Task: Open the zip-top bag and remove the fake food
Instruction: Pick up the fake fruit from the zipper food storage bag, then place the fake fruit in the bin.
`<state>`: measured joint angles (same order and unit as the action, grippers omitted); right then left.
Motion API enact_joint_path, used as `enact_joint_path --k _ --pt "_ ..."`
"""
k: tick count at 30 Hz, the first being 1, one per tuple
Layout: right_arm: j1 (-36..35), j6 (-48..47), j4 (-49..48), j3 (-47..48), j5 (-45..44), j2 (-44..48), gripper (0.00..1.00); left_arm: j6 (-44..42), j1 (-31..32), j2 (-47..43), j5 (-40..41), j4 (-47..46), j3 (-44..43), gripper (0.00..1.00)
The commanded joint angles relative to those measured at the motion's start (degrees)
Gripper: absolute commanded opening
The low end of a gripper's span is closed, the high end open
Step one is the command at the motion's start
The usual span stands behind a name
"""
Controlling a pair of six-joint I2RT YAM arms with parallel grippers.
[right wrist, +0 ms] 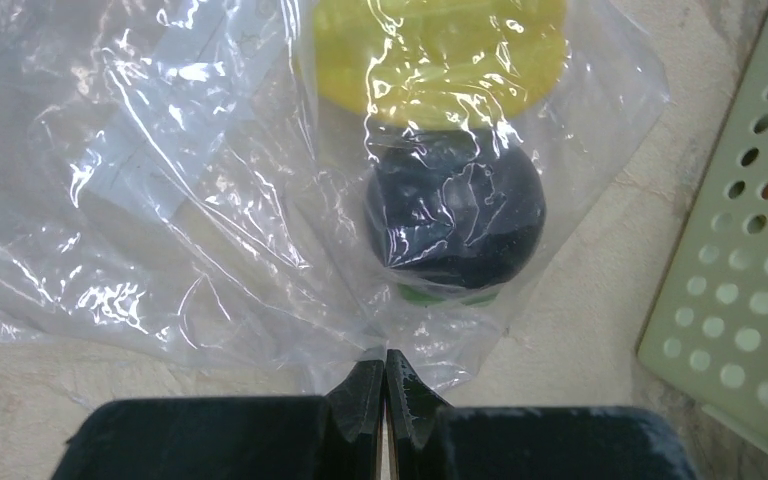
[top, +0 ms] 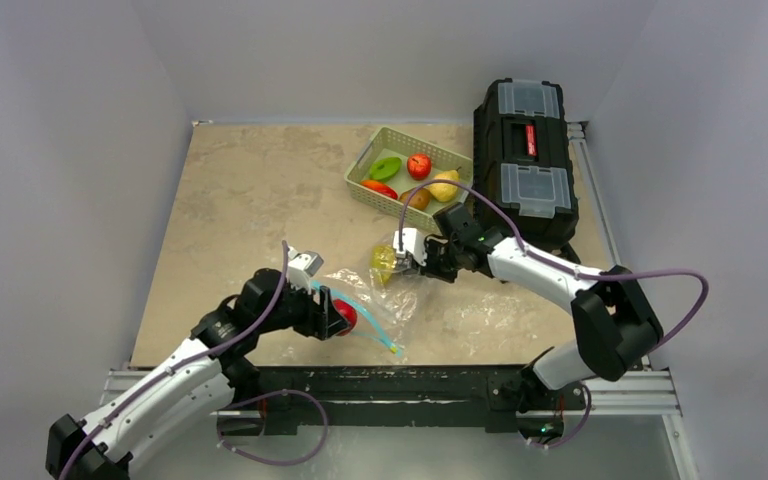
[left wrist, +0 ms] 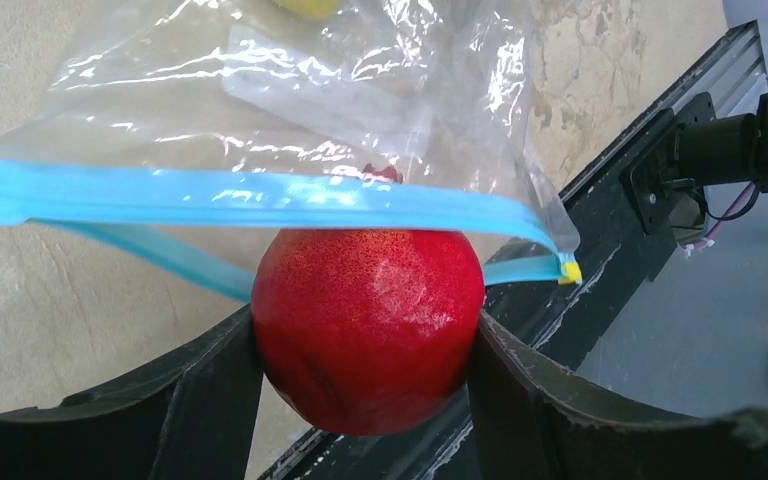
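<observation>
The clear zip-top bag (top: 375, 298) lies on the table between the two arms, its teal zip strip (left wrist: 260, 200) open toward the left arm. My left gripper (left wrist: 368, 350) is shut on a red round piece of fake food (left wrist: 368, 325), held in the bag's mouth (top: 344, 316). A yellow piece (right wrist: 440, 50) and a dark purple piece (right wrist: 455, 215) are still inside the bag (right wrist: 210, 220), near its closed end. There my right gripper (right wrist: 385, 370) is shut on a pinch of the plastic, beside the yellow piece (top: 384, 260).
The pale green basket (top: 360, 190) at the back holds several fruits and vegetables; its perforated wall (right wrist: 750, 260) is just behind my right gripper. A black toolbox (top: 525, 160) stands right of the basket. The table's metal front rail (left wrist: 620, 190) runs close in front of the red fruit.
</observation>
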<state>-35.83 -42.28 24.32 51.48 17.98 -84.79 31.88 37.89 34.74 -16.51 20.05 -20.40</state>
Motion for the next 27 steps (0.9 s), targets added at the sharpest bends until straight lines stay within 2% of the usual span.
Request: enact_joint_path --k 1,11,19,27 --pt "2.0 1.0 -1.9 0.1 -1.8 3.0 0.0 0.3 -0.3 -2.7 1.5 4.8 -5.1 0.0" --pt "3.3 -0.3 0.3 0.7 -0.8 3.6 0.0 -0.2 -0.3 -6.8 4.7 9.2 -11.7 0.0" --pt "4.2 -0.8 1.1 0.8 0.1 3.8 0.0 -2.2 -0.4 -0.7 10.1 5.0 -18.7 0.0" --pt "4.3 -1.2 1.5 0.9 0.4 3.7 0.0 -2.9 -2.3 9.3 8.7 -3.7 -22.3 0.0"
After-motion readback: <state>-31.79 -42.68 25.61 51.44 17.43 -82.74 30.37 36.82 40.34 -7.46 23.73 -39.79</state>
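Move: The left hand already grips the pomegranate in the bag's blue-zipped mouth, whose middle is about 3 cm ahead, 3 cm right and 4 cm below. The green basket it goes to is roughly 32 cm ahead, 13 cm right and 5 cm lower; the yellow fruit, still bagged, is 14 cm ahead, 8 cm right and 6 cm down. From the right hand, pinching the bag, the basket is about 20 cm ahead, 1 cm left and 1 cm lower. Left lifts the held pomegranate about 11 cm, then also 5 cm forward towards the basket; right keeps pinching bag. ##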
